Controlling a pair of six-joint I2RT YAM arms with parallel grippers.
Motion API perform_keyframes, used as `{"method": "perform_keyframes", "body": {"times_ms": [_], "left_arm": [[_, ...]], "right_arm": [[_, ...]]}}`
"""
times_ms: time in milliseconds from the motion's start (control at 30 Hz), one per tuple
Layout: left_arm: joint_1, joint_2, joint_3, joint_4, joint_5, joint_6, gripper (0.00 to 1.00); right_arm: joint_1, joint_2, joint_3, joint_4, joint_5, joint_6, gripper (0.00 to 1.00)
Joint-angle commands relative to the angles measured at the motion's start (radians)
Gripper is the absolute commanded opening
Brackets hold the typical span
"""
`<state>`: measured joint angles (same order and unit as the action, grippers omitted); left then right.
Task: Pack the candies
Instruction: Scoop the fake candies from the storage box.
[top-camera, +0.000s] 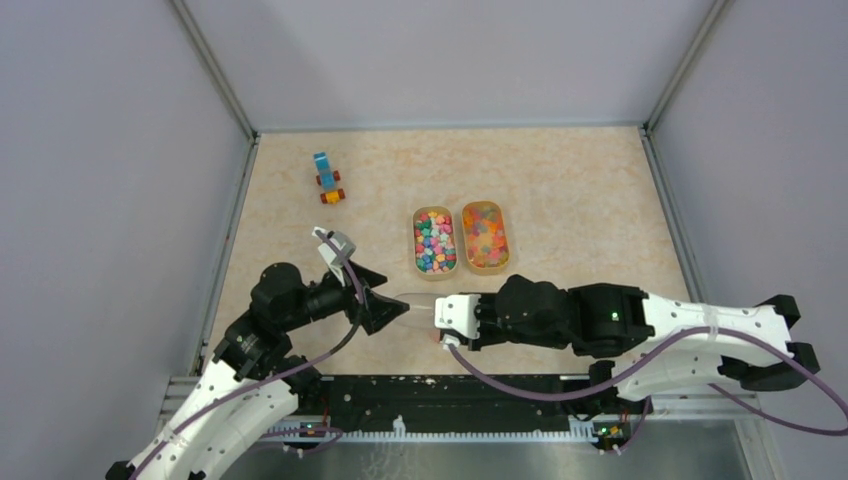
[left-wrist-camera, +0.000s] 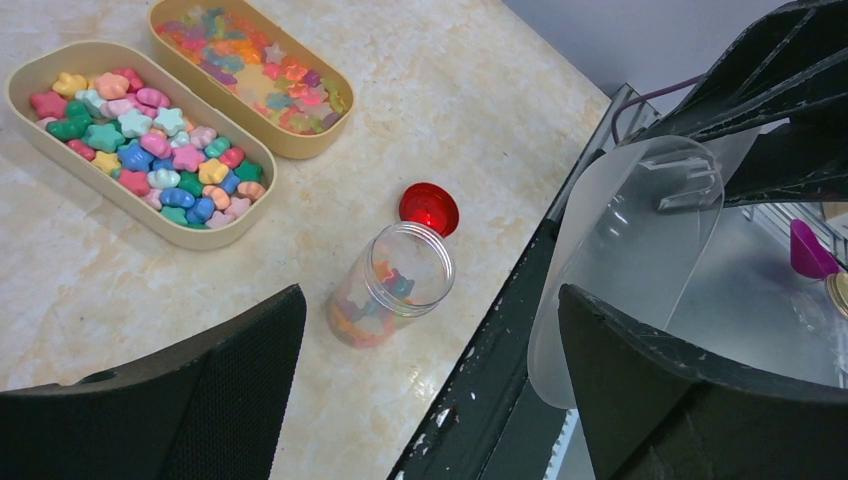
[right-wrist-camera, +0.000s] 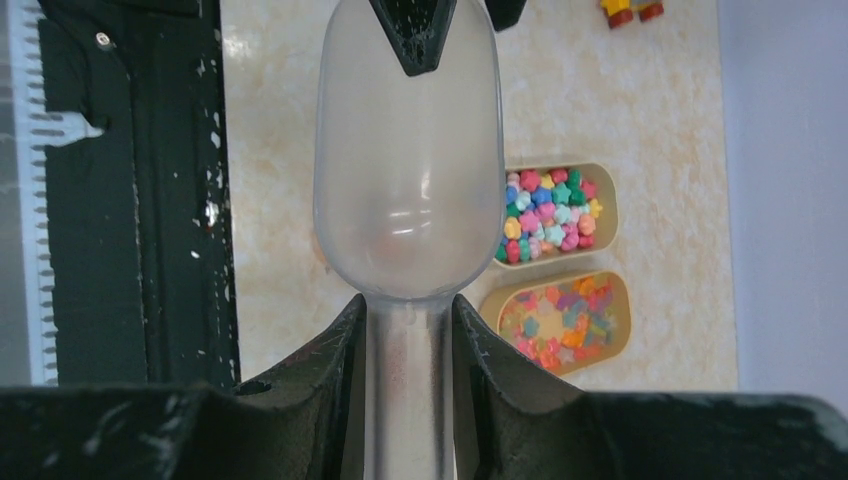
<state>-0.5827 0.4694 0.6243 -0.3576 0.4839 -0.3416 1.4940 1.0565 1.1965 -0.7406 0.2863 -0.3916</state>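
The candies fill two tan oval trays, one of opaque pieces (top-camera: 435, 242) (left-wrist-camera: 140, 140) (right-wrist-camera: 548, 213) and one of translucent pieces (top-camera: 484, 236) (left-wrist-camera: 250, 70) (right-wrist-camera: 565, 320). A few more candies lie in an open clear jar (left-wrist-camera: 395, 290) beside its red lid (left-wrist-camera: 428, 208). My right gripper (top-camera: 440, 315) (right-wrist-camera: 408, 305) is shut on the handle of a translucent scoop (top-camera: 415, 300) (right-wrist-camera: 408, 170) (left-wrist-camera: 630, 250), whose bowl looks empty. My left gripper (top-camera: 385, 310) (left-wrist-camera: 430, 400) stands open at the scoop's far end, one finger (right-wrist-camera: 415, 30) over the bowl's tip.
A blue-and-orange toy vehicle (top-camera: 327, 178) (right-wrist-camera: 630, 10) sits at the far left of the table. The black front rail (left-wrist-camera: 500, 380) (right-wrist-camera: 130, 200) runs right beside the jar. Grey walls close in the table on three sides.
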Motion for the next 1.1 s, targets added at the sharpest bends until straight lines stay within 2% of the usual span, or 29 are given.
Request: {"method": "perform_keyframes", "body": {"times_ms": [0, 233, 433, 567, 867, 1067], "left_arm": [[0.000, 0.013, -0.005, 0.024, -0.010, 0.012, 0.99], [0.001, 0.011, -0.005, 0.023, -0.013, 0.012, 0.99], [0.001, 0.012, -0.005, 0.022, -0.016, 0.012, 0.99], [0.000, 0.008, -0.003, 0.016, -0.030, 0.010, 0.99], [0.002, -0.083, 0.009, -0.023, -0.193, -0.002, 0.99], [0.002, -0.138, 0.009, -0.029, -0.241, -0.007, 0.99]], "right_arm": [[-0.001, -0.105, -0.026, 0.168, -0.084, 0.009, 0.00], [-0.001, -0.165, -0.088, 0.246, -0.114, 0.027, 0.00], [-0.022, -0.101, -0.073, 0.170, -0.041, 0.073, 0.00], [-0.101, -0.044, -0.049, 0.111, -0.034, 0.115, 0.00], [-0.242, 0.061, -0.007, 0.044, -0.044, 0.154, 0.00], [-0.341, 0.154, 0.052, -0.020, -0.056, 0.185, 0.00]]}}
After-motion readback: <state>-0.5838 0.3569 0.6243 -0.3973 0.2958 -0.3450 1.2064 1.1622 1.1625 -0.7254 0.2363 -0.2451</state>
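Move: The orange candy box, where the empty scoop seems headed, lies about 26 cm ahead and 8 cm to the right of the right hand, some 24 cm below. The multicoloured candy box stands alongside, 26 cm ahead and 3 cm left of the hand. The jar is nearer, 5 cm ahead and 2 cm left; the red lid 7 cm ahead, 10 cm right. From the left hand the orange box is roughly 20 cm ahead, 16 cm right. The scoop, still gripped by its handle in the right hand, first eases back and rolls slightly, under a centimetre, then swings forward about 8 cm and down 5 cm, past the jar towards the candy boxes, turning some 20 degrees clockwise. The left hand, open and empty, backs off leftward about 3 cm, turning slightly counter-clockwise. ##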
